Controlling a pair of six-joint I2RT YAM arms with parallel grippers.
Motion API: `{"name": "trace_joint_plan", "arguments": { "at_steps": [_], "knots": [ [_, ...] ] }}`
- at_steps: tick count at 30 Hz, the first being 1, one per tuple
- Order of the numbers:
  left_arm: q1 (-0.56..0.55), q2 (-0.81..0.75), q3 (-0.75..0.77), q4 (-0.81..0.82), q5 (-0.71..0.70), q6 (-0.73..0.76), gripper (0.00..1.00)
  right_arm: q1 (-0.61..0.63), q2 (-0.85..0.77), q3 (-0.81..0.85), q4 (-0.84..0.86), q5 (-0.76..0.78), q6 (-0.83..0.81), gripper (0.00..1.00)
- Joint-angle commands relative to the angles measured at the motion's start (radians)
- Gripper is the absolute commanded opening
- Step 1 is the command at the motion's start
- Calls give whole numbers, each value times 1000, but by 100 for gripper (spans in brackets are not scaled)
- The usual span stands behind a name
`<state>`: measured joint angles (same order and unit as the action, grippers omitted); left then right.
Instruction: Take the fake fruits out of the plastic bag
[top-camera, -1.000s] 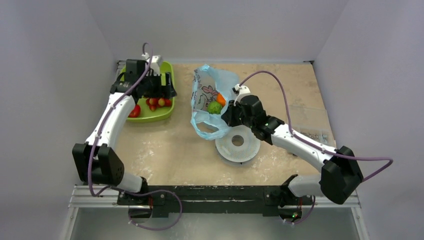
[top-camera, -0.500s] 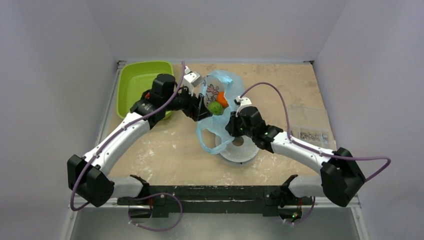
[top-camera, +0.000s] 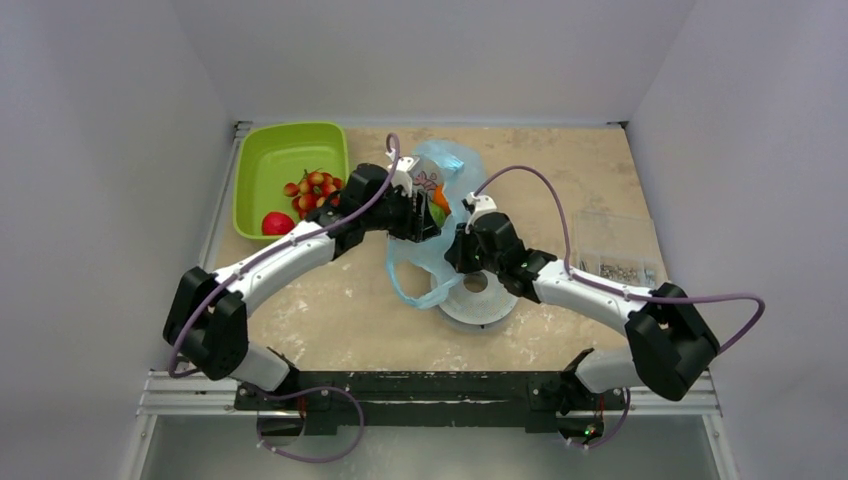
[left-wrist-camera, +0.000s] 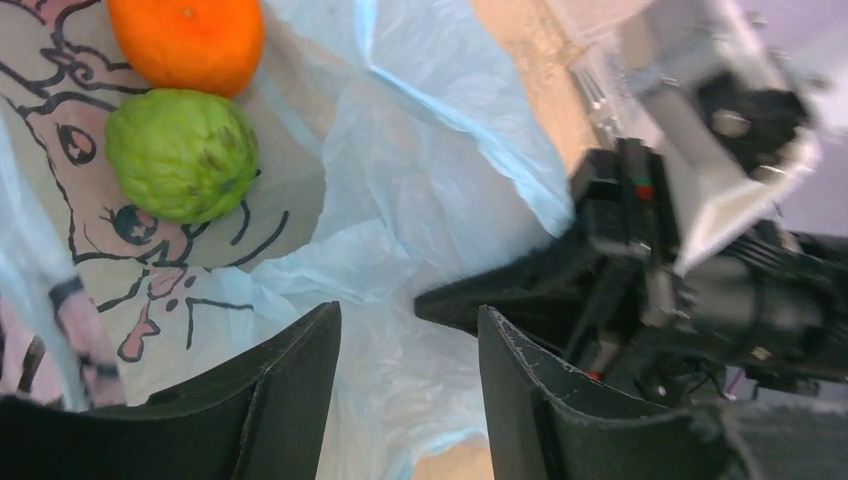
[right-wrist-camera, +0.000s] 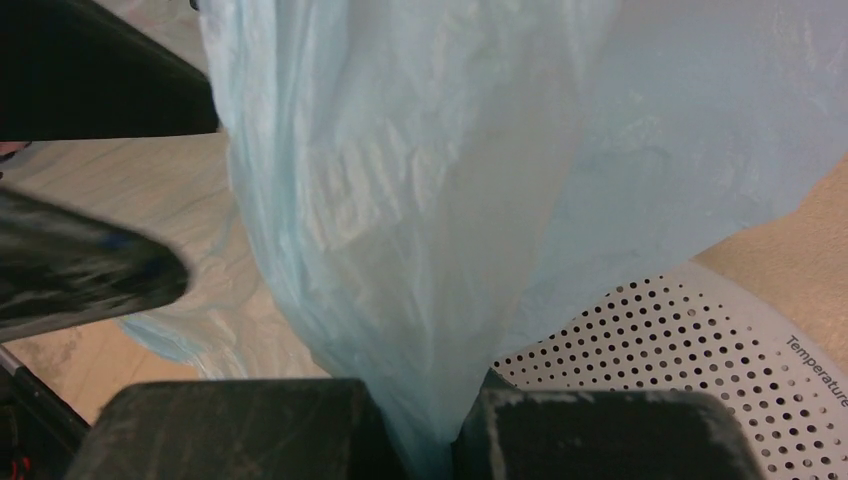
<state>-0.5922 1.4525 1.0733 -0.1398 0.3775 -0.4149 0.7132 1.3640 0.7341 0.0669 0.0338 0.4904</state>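
The light-blue plastic bag (top-camera: 445, 165) lies mid-table with its mouth held up. Inside it, on the cartoon print, rest an orange fruit (left-wrist-camera: 187, 40) and a green fruit (left-wrist-camera: 182, 153). My left gripper (left-wrist-camera: 408, 320) is at the bag's mouth, jaws apart, with only bag film beyond them; the fruits are up and to the left of it. My right gripper (right-wrist-camera: 455, 400) is shut on a bunched fold of the plastic bag (right-wrist-camera: 420, 200). A cluster of small red balls (top-camera: 315, 188) and a red round piece (top-camera: 277, 223) lie in the lime-green tray (top-camera: 265, 160).
A white perforated disc (top-camera: 478, 295) sits under the bag's near edge and my right wrist. A clear box (top-camera: 615, 250) stands at the right. In the right wrist view, my left gripper's dark fingers (right-wrist-camera: 90, 270) are close on the left.
My left arm has swung from the green tray over to the bag's mouth, and its jaws have narrowed. The right gripper has kept its hold on the bag.
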Motion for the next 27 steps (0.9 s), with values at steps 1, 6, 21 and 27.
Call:
{"name": "trace_joint_plan", "arguments": {
  "at_steps": [1,6,21,27],
  "knots": [
    [-22,80,101,-11,-177,-28,51,4,-38,-6,34,-11,4,0],
    [-29,200,225,-103,-297,9,52,3,-42,11,24,-3,-9,0],
    [-29,474,448,-186,-433,50,67,3,-57,7,16,-13,11,0],
    [-29,552,495,-225,-425,53,75,3,-72,7,10,-17,1,0]
  ]
}}
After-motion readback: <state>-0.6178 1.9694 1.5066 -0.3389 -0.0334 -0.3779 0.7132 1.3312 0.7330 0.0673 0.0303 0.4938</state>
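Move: The green fruit lies in the open bag about 9 cm ahead of the empty left hand, 2 cm to its right and some 15 cm below. The orange fruit is about 4 cm beyond the green one and a little farther right. The perforated disc stands roughly 9 cm back and 10 cm to the right of the left hand. From the right hand, which pinches the bag's rim, the green fruit is about 11 cm ahead, 5 cm left and 7 cm lower. Forward and down into the bag's mouth goes the left hand, about 11 cm out and 10 cm lower, travelling mostly forward at first and then sinking over the green and orange fruits. Its wrist rolls and swings some 25 degrees, so the fingers point more downward and forward, and they spread wider late on. The right hand stays almost still, keeping its pinch on the rim. ##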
